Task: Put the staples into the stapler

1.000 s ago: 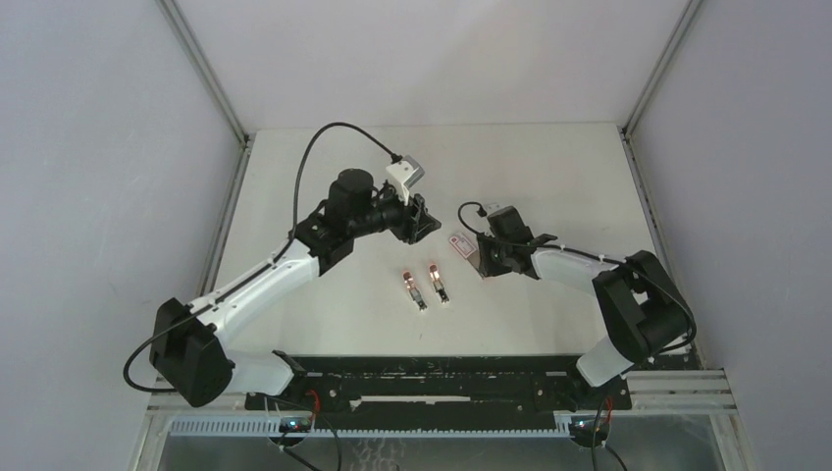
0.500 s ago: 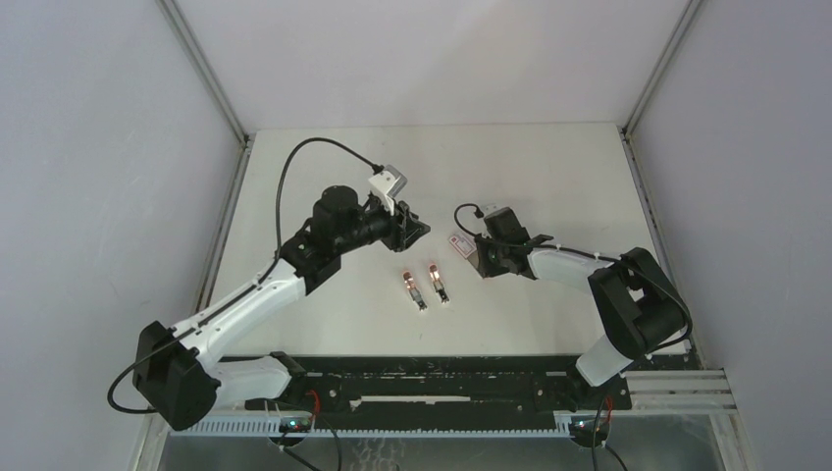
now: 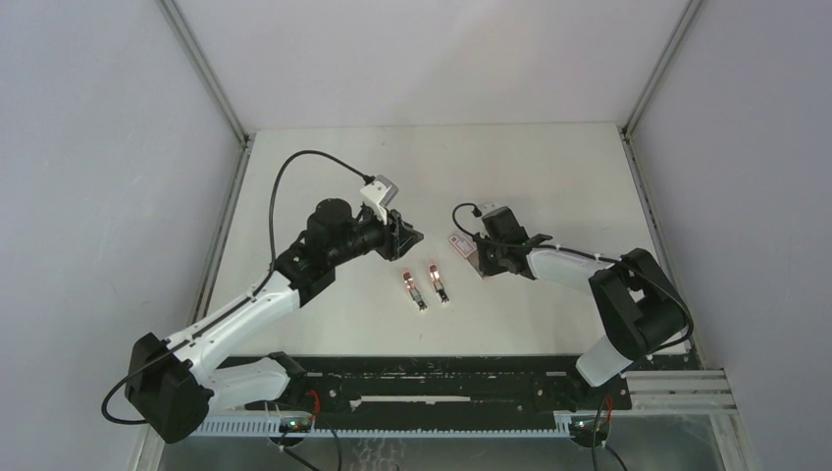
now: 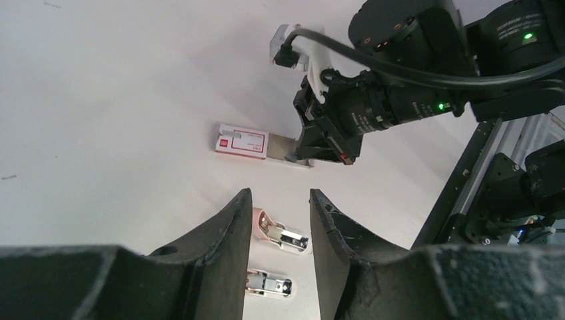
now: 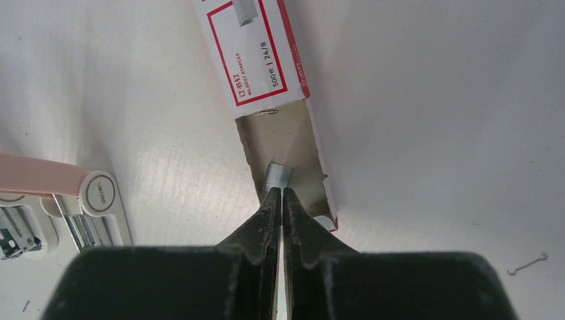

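Observation:
The staples (image 5: pixel 278 175), a short grey strip, lie in the open end of a pinkish red-labelled box (image 5: pixel 256 50) (image 3: pixel 459 241) (image 4: pixel 242 141). My right gripper (image 5: pixel 280 192) (image 3: pixel 482 259) is shut, its tips against the strip's near end; nothing shows between the fingers. Two pink mini staplers (image 3: pixel 413 288) (image 3: pixel 439 283) lie open side by side in mid-table, also seen in the left wrist view (image 4: pixel 283 235) (image 4: pixel 266 283). My left gripper (image 4: pixel 280 195) (image 3: pixel 406 238) hovers above and behind them, partly open and empty.
One stapler's pink arm and metal channel (image 5: pixel 66 193) lie left of the right fingers. A loose bent staple (image 5: pixel 526 265) rests on the white table to the right. The right arm's base and frame rails (image 4: pixel 493 173) stand at the near edge.
The right gripper has closed at the staples in the box. The left arm has drawn back toward the near left, and its jaws have narrowed.

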Robot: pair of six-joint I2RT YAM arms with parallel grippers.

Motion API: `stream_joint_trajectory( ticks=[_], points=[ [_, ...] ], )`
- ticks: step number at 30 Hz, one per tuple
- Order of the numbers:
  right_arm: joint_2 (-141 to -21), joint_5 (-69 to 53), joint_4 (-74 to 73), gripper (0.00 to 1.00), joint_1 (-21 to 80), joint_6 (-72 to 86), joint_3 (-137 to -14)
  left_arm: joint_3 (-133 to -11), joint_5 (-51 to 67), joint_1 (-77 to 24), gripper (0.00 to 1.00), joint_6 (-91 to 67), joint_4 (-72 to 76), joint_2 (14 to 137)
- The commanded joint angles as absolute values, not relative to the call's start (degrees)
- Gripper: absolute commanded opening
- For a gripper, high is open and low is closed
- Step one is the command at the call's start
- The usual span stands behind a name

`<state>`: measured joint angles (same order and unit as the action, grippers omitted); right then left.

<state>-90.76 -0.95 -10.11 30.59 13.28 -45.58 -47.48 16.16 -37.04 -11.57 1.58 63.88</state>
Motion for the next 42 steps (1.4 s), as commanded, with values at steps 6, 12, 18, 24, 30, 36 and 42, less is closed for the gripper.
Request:
stream_joint_trajectory(
  ticks=[6,12,18,24,30,36,42],
  points=[
    [-85.3,2.4,-10.4,0.01,31.6,11.3,-47.5,-41.7,12.4,-36.8,0.40,-14.7,5.4,57.7],
    [-88.3,2.5,-10.4,0.19,31.9,11.9,-48.5,-39.1,10.7,-36.8,0.42,-15.4,5.6,54.7],
    [-89.6,3.3,-10.3,0.28,32.4,13.1,-49.7,-37.5,10.3,-36.8,0.42,-16.1,5.9,53.7],
    [-91.3,5.9,-10.9,0.28,33.1,14.2,-51.1,-36.5,10.0,-36.8,0.42,-16.7,6.3,53.1],
    [-93.5,7.6,-11.8,0.28,33.8,14.6,-52.4,-35.1,8.7,-36.8,0.43,-17.3,6.5,51.3],
    [-95.2,7.9,-12.1,0.28,34.4,14.8,-53.1,-34.4,7.8,-36.8,0.43,-17.5,6.6,50.1],
    [-96.5,9.2,-12.8,0.26,35.0,15.0,-53.9,-34.4,7.6,-36.8,0.43,-17.4,6.6,50.0]
  ],
)
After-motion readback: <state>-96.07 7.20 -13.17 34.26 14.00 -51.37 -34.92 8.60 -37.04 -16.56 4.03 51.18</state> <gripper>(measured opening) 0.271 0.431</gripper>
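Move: The small block of staples in the pulled-out tray lies just beyond my right hand's shut fingertips, about 1 cm ahead, 1 cm left and 1 cm below. From my right hand, the box's printed sleeve sits some 5 cm ahead and 3 cm left; the nearer pink stapler is about 4 cm back and 8 cm left, the farther one roughly 6 cm back and 12 cm left. From my left hand the staples lie about 4 cm ahead, 11 cm right and 23 cm down. With my empty right fingers still shut I lift about 2 cm, then open them roughly a quarter and ease forward over the tray towards the staples, before sinking some 2 cm so the tips come down either side of the block, hand tilting slightly left side down. Meanwhile my left hand draws left, down and a little back, about 5 cm, away from the box, its fingers staying half open. ##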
